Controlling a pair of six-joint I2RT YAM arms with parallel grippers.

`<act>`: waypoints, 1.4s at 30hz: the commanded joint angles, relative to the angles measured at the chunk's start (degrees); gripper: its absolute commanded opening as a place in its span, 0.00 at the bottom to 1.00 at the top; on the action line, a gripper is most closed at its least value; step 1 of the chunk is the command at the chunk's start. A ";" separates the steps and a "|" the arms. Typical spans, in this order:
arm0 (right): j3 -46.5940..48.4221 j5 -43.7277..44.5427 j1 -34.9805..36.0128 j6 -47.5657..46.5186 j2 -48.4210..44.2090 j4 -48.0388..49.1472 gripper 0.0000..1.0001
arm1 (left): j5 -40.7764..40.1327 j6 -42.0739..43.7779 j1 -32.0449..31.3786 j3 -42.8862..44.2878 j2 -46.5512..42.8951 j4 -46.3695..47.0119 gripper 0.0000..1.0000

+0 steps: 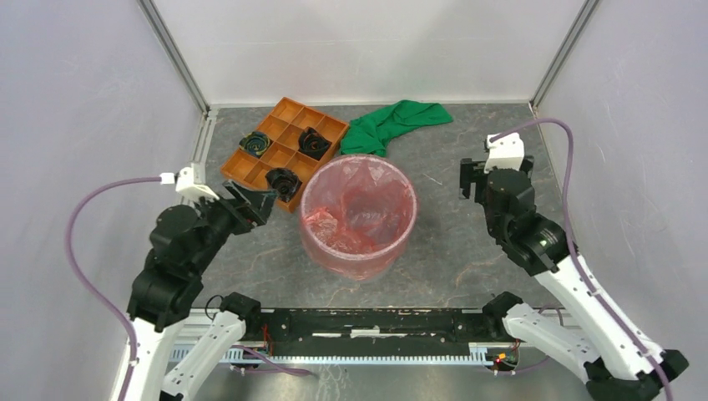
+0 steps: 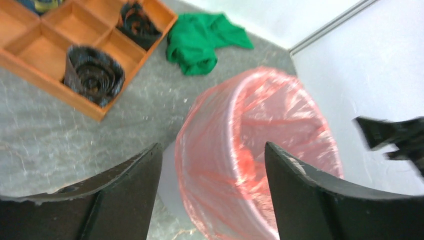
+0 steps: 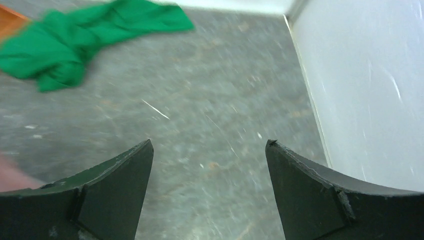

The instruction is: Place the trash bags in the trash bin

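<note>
The trash bin (image 1: 361, 267) stands upright mid-table, its whitish base (image 2: 167, 186) showing in the left wrist view. The red-pink trash bag (image 1: 355, 219) lies spread inside it and is folded over the rim (image 2: 260, 145). My left gripper (image 1: 260, 207) hovers just left of the bin, open, with nothing between its fingers; through the gap (image 2: 213, 147) I see the bag-covered wall. My right gripper (image 1: 494, 171) is off to the bin's right, apart from it and open over bare table (image 3: 210, 145).
An orange compartment tray (image 1: 250, 171) with dark rolled items (image 2: 94, 75) sits behind the left gripper. A green cloth (image 1: 392, 124) lies at the back (image 3: 60, 47). Enclosure walls stand close on the left, the right (image 3: 360, 90) and behind.
</note>
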 commanded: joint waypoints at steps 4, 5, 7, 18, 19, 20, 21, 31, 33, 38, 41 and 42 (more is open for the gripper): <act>-19.99 -17.40 -14.90 7.22 3.10 11.92 0.91 | -4.05 8.29 0.04 12.25 3.05 -2.62 0.91; -23.49 -20.58 -15.29 8.23 3.95 15.53 0.91 | -4.02 8.55 0.04 13.00 3.22 -2.67 0.92; -27.55 -28.84 -15.24 9.51 5.84 21.90 0.91 | -3.81 9.09 0.05 13.98 3.47 -2.67 0.94; -29.84 -39.32 -2.83 17.10 14.51 32.61 0.87 | 1.09 11.65 0.04 19.32 3.69 -6.25 0.99; -29.70 -36.86 -0.36 17.47 15.02 33.46 0.87 | 1.47 11.90 0.06 20.59 4.31 -6.93 0.99; -29.23 -34.98 1.82 17.80 15.84 34.35 0.87 | 1.78 12.11 0.04 21.42 4.54 -7.30 0.99; -28.52 -33.97 3.59 18.02 16.96 34.99 0.87 | 1.82 12.15 0.04 22.01 4.46 -7.32 0.99; -9.60 -21.27 21.23 30.89 38.50 38.48 0.86 | 4.50 10.11 0.08 23.75 3.37 -7.46 1.00; -5.29 -20.98 23.95 33.76 43.83 42.45 0.86 | 4.66 9.81 0.04 25.12 3.25 -8.09 1.00; 5.93 -21.62 29.40 37.40 56.19 48.80 0.85 | 2.74 10.34 0.02 27.25 2.69 -9.98 1.00; 11.54 -22.26 30.69 40.14 62.77 52.41 0.85 | 2.21 10.42 -0.01 28.60 2.76 -11.34 1.00; 12.67 -22.33 31.00 40.46 64.12 53.15 0.85 | 2.25 10.36 0.00 28.71 2.70 -11.42 1.00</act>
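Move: The lined trash bin stands upright about 25 cm to the right hand's left and 2 cm nearer the base, its middle some 19 cm below. The green cloth is around 29 cm ahead and 17 cm left of that hand; the orange tray lies about 24 cm ahead and 44 cm left, both on the table some 30 cm down. From the left hand, the bin is roughly 21 cm right and 5 cm ahead, its middle 18 cm below. The trash bin's right side is met by the right hand, which first drops about 24 cm beside it, then sweeps some 40 cm left, its open fingers coming against the wall low down and pushing the bin along while the wrist turns counter-clockwise, rolls and tips down. The empty left hand clears the way, rising about 13 cm, drawing back a little and opening fully. ##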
